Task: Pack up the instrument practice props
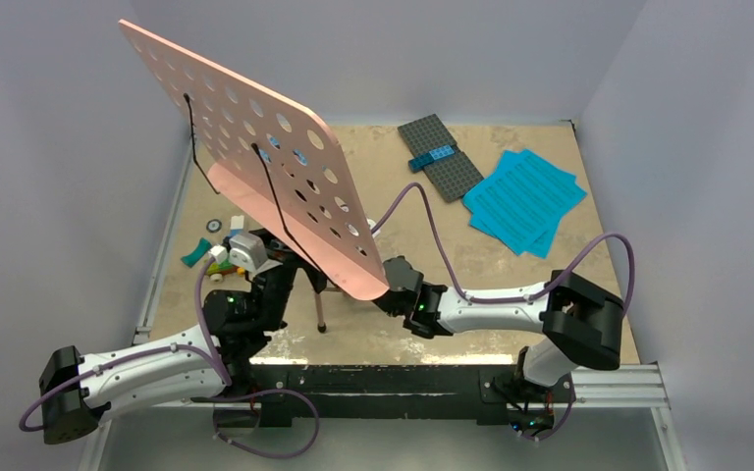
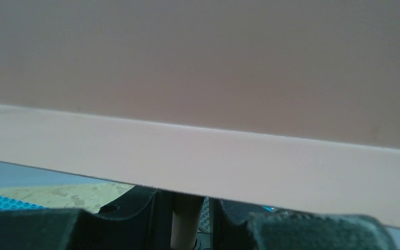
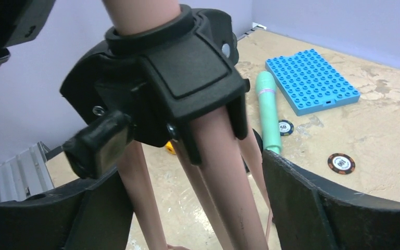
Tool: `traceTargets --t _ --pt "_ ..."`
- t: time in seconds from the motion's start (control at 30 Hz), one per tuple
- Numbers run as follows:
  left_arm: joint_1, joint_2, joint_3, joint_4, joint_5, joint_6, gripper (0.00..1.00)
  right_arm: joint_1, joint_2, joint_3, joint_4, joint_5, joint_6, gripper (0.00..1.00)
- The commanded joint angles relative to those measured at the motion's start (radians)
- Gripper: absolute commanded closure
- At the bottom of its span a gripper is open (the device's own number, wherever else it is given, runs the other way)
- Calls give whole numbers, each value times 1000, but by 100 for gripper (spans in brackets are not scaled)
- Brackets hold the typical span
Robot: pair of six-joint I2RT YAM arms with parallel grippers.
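Note:
The pink music stand stands near the table's front; its perforated board (image 1: 255, 137) tilts over the left half. My left gripper (image 1: 267, 280) is under the board, and its jaws are shut on the stand's pink pole (image 2: 186, 219) below the board's shelf (image 2: 198, 156). My right gripper (image 1: 393, 283) is open with the tripod legs (image 3: 229, 177) between its fingers (image 3: 312, 208), just below the black hub (image 3: 172, 83). The cyan sheet-music pages (image 1: 525, 199) lie at the back right. The mint-green microphone (image 3: 268, 112) lies flat behind the legs. I cannot make out the black mic stand.
A blue studded baseplate (image 3: 312, 80) and two poker chips (image 3: 341, 162) lie by the microphone. A grey baseplate (image 1: 439, 157) with a blue brick lies at the back. Small toys and bricks (image 1: 221, 257) sit at the left. Grey walls enclose the table.

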Motion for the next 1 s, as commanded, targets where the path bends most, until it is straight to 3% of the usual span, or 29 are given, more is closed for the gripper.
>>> traceTargets --t 0.0,0.27,0.47,0.73,0.97 --pt "-30 50 -92 -348 -135 -75 100 -13 13 27 7 75 -11 20" --pt "-31 65 -79 -257 -87 8 100 -14 4 -3 -27 77 -50 59" --pt "-31 98 -49 -165 -28 57 100 -14 -9 -26 -30 140 -81 100" --pt "-31 108 31 -140 27 96 100 -14 -89 -116 -13 186 -187 100" --pt "-31 142 101 -120 30 112 100 -14 -215 -194 -43 80 -303 100"
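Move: The tripod legs, just under their black collar, already stand between my right hand's open fingers, about 2 cm ahead and 2 cm left; the collar is some 5 cm above them. The mint tube lies on the table roughly 28 cm ahead, 15 cm left and 24 cm below the same hand. My left hand still holds the stand's pole close under the tray lip, with those legs about 2 cm ahead, 8 cm right and 13 cm below. I first close my right hand on the tripod legs just below the collar until its fingers stop part-way, my left hand keeping its grip on the pole. Then I carry the stand to my right with both hands, about 5 cm with the left and 4 cm with the right, while the left wrist rolls some 10 degrees, its left side rising. ##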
